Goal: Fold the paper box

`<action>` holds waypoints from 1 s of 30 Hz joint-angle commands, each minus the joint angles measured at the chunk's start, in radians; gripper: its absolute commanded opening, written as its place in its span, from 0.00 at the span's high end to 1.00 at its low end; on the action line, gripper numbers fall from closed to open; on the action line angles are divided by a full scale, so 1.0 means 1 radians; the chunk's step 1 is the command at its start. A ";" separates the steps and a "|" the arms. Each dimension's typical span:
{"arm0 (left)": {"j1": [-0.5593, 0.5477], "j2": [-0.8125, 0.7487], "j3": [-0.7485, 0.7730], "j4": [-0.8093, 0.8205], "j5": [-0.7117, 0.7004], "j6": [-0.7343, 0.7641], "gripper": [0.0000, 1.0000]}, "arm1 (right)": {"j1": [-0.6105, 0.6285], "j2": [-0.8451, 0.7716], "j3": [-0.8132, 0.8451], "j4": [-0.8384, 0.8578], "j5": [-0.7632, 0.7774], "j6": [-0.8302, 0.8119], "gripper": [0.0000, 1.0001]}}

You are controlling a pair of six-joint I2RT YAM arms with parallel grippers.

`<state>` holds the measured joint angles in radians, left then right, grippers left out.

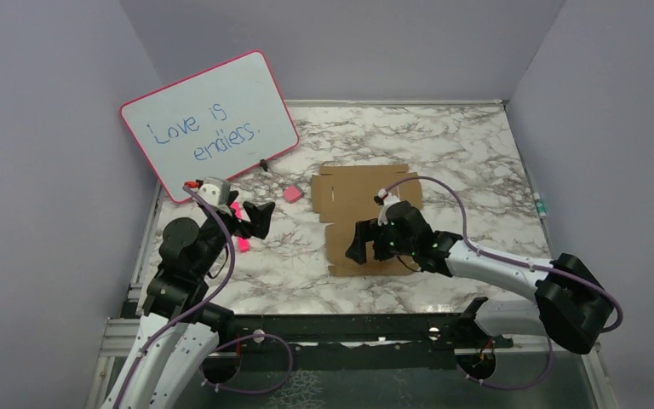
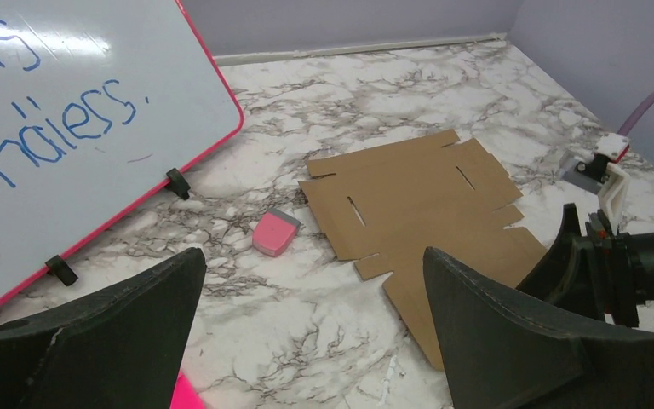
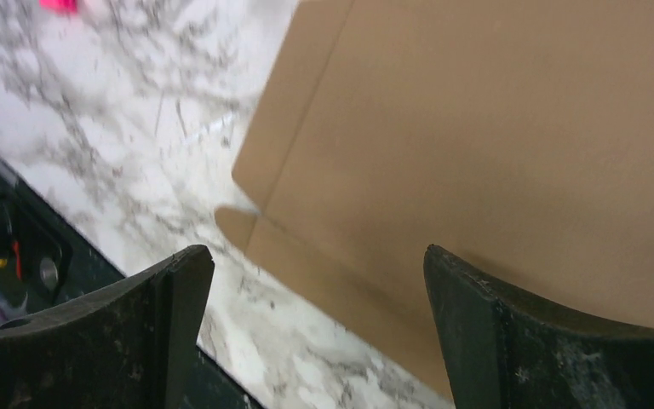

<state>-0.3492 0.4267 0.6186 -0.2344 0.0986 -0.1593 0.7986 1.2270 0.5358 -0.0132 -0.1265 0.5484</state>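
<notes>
The paper box is a flat sheet of plain brown cardboard with slits and notched tabs, lying on the marble table right of centre. It also shows in the left wrist view and fills most of the right wrist view. My right gripper hovers open over the sheet's near-left corner. One finger is above the cardboard and the other above bare marble, with nothing between them. My left gripper stands open to the left of the sheet, apart from it, empty.
A pink-framed whiteboard with blue writing leans at the back left. A pink eraser lies just left of the cardboard. A bright pink piece lies by the left arm. Purple walls enclose the table; a dark rail runs along its near edge.
</notes>
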 commanded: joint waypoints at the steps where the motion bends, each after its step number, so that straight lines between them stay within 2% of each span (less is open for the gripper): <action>1: -0.004 0.028 0.003 -0.001 0.017 0.002 0.01 | 0.002 0.094 0.135 0.074 0.189 -0.085 0.00; 8: -0.004 0.067 0.004 -0.014 0.002 -0.002 0.01 | 0.001 0.436 0.383 0.153 0.350 -0.221 0.00; 10: -0.004 0.071 0.006 -0.014 0.000 -0.003 0.01 | 0.001 0.498 0.441 0.139 0.354 -0.227 0.00; 13: -0.004 0.081 0.006 -0.016 -0.009 -0.003 0.01 | 0.002 0.536 0.444 0.129 0.328 -0.201 0.00; 20: -0.004 0.153 0.016 -0.020 -0.012 -0.036 0.01 | 0.009 0.457 0.291 0.101 0.218 -0.109 0.00; 30: -0.004 0.362 0.092 -0.041 0.094 -0.141 0.01 | 0.102 0.197 0.121 -0.034 0.199 0.011 0.00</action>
<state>-0.3492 0.7292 0.6540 -0.2680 0.1257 -0.2321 0.8757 1.5101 0.6846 0.0410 0.1112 0.4942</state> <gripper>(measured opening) 0.988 0.998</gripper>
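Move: The flat, unfolded paper box lies under the right hand, its middle about 6 cm ahead, 1 cm right and 4 cm below. The pink eraser is some 13 cm ahead and 18 cm left of that hand, and the pink strip about 4 cm ahead and 31 cm left. From the left hand, the box's middle is roughly 2 cm ahead, 25 cm right and 26 cm below. Right hand reaches about 13 cm forward-left, lowers onto the paper box, drags back 9 cm; left hand sinks. ##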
